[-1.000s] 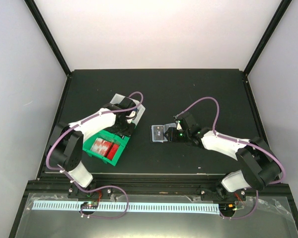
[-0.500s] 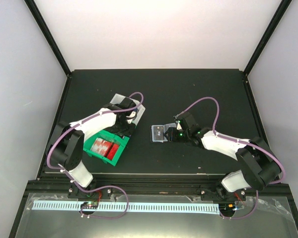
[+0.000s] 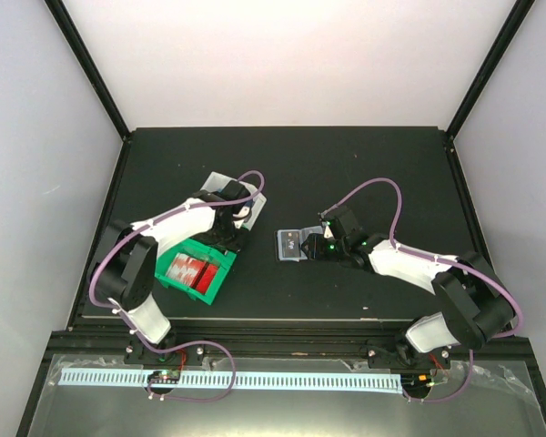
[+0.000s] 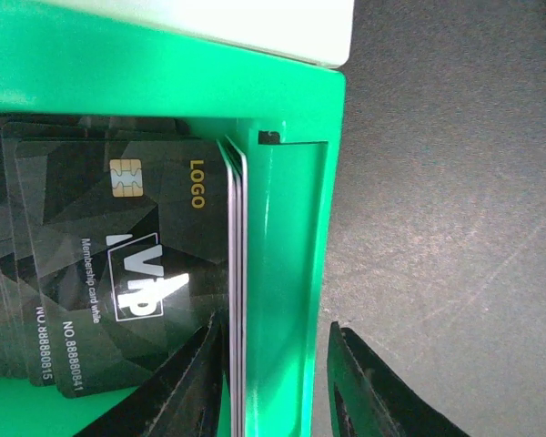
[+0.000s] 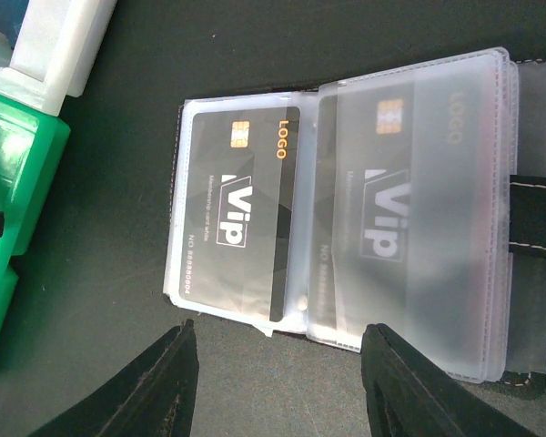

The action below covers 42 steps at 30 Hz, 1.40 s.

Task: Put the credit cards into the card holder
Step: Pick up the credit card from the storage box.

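Black VIP credit cards (image 4: 118,273) lie in the green tray (image 4: 291,228), and a few stand on edge (image 4: 236,273) against its right wall. My left gripper (image 4: 273,355) straddles that wall. One finger is inside, against the upright cards. The other is outside with a thin gap, so the gripper is open. The card holder (image 5: 409,182) lies unfolded on the table with a card (image 5: 241,191) in its clear pockets. My right gripper (image 5: 282,364) hangs open just off its near edge, holding nothing. From above, the holder (image 3: 289,244) lies between the left gripper (image 3: 229,238) and the right gripper (image 3: 311,248).
A white tray (image 4: 255,27) butts against the green tray's far side, also seen at the white tray (image 3: 214,179) from above. Red cards (image 3: 191,270) fill the green tray's near compartment. The green tray (image 5: 18,182) sits left of the holder on the dark table (image 3: 364,173).
The left arm's elbow has shifted slightly over the green tray. The right arm and the card holder have not moved.
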Each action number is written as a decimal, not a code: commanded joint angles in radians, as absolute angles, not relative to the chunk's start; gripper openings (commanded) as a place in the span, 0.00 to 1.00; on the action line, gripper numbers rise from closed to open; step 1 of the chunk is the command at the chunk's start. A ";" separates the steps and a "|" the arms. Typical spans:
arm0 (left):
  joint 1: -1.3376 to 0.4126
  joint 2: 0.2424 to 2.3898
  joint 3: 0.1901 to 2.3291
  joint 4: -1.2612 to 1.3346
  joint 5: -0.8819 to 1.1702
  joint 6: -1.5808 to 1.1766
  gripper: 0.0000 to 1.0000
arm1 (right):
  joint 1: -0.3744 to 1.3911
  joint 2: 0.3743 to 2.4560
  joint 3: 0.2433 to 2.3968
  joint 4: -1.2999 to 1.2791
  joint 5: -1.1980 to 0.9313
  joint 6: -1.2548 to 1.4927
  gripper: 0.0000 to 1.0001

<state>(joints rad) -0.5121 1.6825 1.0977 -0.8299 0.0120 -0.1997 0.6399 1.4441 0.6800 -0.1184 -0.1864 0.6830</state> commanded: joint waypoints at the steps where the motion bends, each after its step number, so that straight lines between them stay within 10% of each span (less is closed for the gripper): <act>1: -0.520 1.632 1.123 -0.845 0.035 -0.201 0.34 | 0.648 1.453 0.682 -0.096 -0.173 0.689 0.51; 42: -0.521 1.556 1.121 -0.885 0.019 -0.202 0.07 | 0.649 1.468 0.687 -0.090 -0.178 0.690 0.51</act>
<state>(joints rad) -0.5148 1.5925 1.0977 -0.8608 0.0113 -0.2001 0.6422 1.4601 0.6800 -0.1116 -0.1867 0.6830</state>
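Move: The left hand is open astride the few black VIP cards that stand on edge against the storage box's right wall; their middle is about 1 cm ahead of the hand and 2 cm below. The fanned black cards lie some 4 cm ahead and 3 cm left, the white compartment about 12 cm straight ahead, and the open card holder roughly 17 cm right and 1 cm ahead. From the right hand, the standing cards are about 19 cm left and 1 cm ahead. The left hand, pointing down, first rises about 1.5 cm from astride the standing black cards and the box's right wall, while its fingers begin to close. It holds that height as they go on closing until nearly shut, pinching the upper edge of one card between the tips, then eases up about another 1 cm over the box with the card gripped and barely any tilt of the wrist. ##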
